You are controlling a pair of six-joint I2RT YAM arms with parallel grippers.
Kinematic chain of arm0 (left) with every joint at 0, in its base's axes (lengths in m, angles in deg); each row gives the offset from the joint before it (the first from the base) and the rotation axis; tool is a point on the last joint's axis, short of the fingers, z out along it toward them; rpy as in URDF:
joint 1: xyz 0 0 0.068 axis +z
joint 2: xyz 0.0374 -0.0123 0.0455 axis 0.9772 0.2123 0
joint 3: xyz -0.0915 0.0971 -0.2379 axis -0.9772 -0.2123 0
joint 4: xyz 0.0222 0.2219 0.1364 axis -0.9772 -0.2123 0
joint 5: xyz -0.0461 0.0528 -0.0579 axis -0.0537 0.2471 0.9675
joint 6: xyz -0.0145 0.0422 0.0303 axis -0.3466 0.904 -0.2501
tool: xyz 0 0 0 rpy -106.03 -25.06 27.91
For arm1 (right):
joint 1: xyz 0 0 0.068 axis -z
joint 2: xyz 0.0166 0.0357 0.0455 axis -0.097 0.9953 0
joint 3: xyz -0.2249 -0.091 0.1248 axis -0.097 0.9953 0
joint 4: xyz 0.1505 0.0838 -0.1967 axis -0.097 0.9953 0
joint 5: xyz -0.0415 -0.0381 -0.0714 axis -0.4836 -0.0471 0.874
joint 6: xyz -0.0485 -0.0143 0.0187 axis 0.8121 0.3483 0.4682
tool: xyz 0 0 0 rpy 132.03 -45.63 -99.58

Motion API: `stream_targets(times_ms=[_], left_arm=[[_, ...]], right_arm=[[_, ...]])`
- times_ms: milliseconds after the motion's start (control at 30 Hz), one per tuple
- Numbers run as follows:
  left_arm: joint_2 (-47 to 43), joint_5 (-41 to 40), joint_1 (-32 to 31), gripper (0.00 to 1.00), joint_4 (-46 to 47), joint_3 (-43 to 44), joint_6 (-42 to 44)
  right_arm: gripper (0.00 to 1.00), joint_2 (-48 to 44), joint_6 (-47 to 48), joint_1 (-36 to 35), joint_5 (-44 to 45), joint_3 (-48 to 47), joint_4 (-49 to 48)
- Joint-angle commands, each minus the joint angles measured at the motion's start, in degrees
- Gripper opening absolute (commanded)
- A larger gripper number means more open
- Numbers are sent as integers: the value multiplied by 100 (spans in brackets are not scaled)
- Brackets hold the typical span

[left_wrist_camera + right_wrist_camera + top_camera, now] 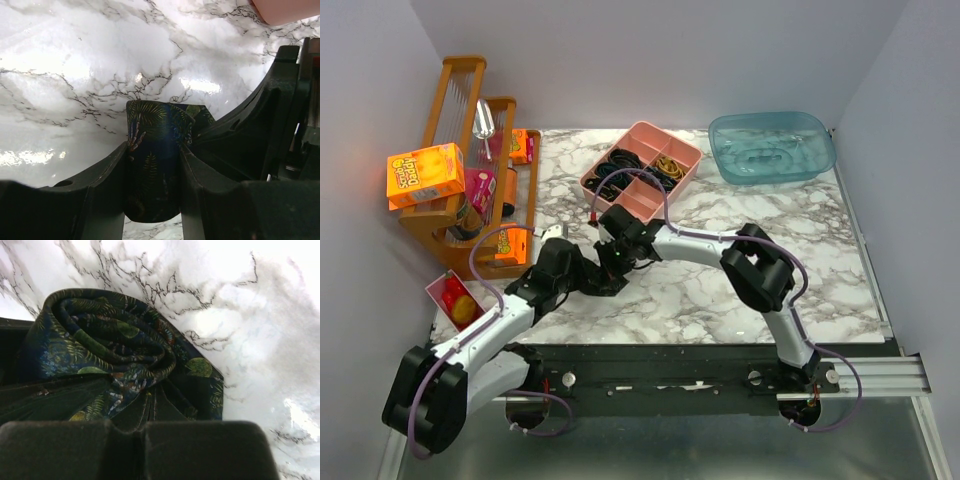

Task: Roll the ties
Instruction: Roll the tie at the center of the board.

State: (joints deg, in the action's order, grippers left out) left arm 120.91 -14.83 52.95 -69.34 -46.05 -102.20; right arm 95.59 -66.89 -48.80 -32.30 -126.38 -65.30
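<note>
One tie (150,120) is wound into a tight roll, dark blue-green with a fern pattern, resting on the marble table (75,75). My left gripper (153,150) is shut on the roll, one finger pressing each side. In the right wrist view the spiral of the tie (105,340) shows end-on. My right gripper (153,392) has its fingertips closed together at the roll's outer edge. From above, both grippers meet mid-table, the left gripper (592,274) and the right gripper (612,254), and they hide most of the tie.
A pink compartment tray (642,135) with black and yellow band loops sits just behind the grippers. A blue tub (772,147) stands at back right. A wooden rack (460,100) with an orange box (425,175) is at the left, and a small bin (444,284) lies below it.
</note>
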Motion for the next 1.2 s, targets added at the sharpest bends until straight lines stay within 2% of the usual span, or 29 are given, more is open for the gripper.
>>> stream_targets(times_ms=[0, 533, 1167], left_arm=[[64, -802, -139, 48, -429, 289, 61], [529, -1733, -508, 49, -1203, 853, 334], [1689, -3183, -1791, 49, -2432, 1819, -396]], right_arm=[[2, -558, 71, 49, 5, 171, 162], [2, -1421, 79, 769, 93, 1014, -14], [2, -1851, 141, 1385, 199, 1779, -120]])
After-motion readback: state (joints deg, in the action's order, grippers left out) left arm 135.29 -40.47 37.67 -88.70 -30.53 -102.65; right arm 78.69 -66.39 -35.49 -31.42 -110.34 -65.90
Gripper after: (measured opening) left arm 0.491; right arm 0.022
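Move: My left fingers already hold the rolled part of the tie, its middle right at the left hand point. From my shut right fingertips that roll lies about 4 cm to the left and 1 cm back; the tie's short loose tail is right beneath them, 1 cm down. The pink organizer's middle is some 26 cm ahead of my right hand and 9 cm to its right, at about its height. I take my shut right fingers off the tie beside the roll, up about 6 cm, then over to the right and down part of the way, ending some 11 cm right and 5 cm forward of where they were. My left hand keeps its grip on the roll, shifts about 2 cm left and mostly comes back, while its wrist rolls on by some 25 degrees, left side rising. ##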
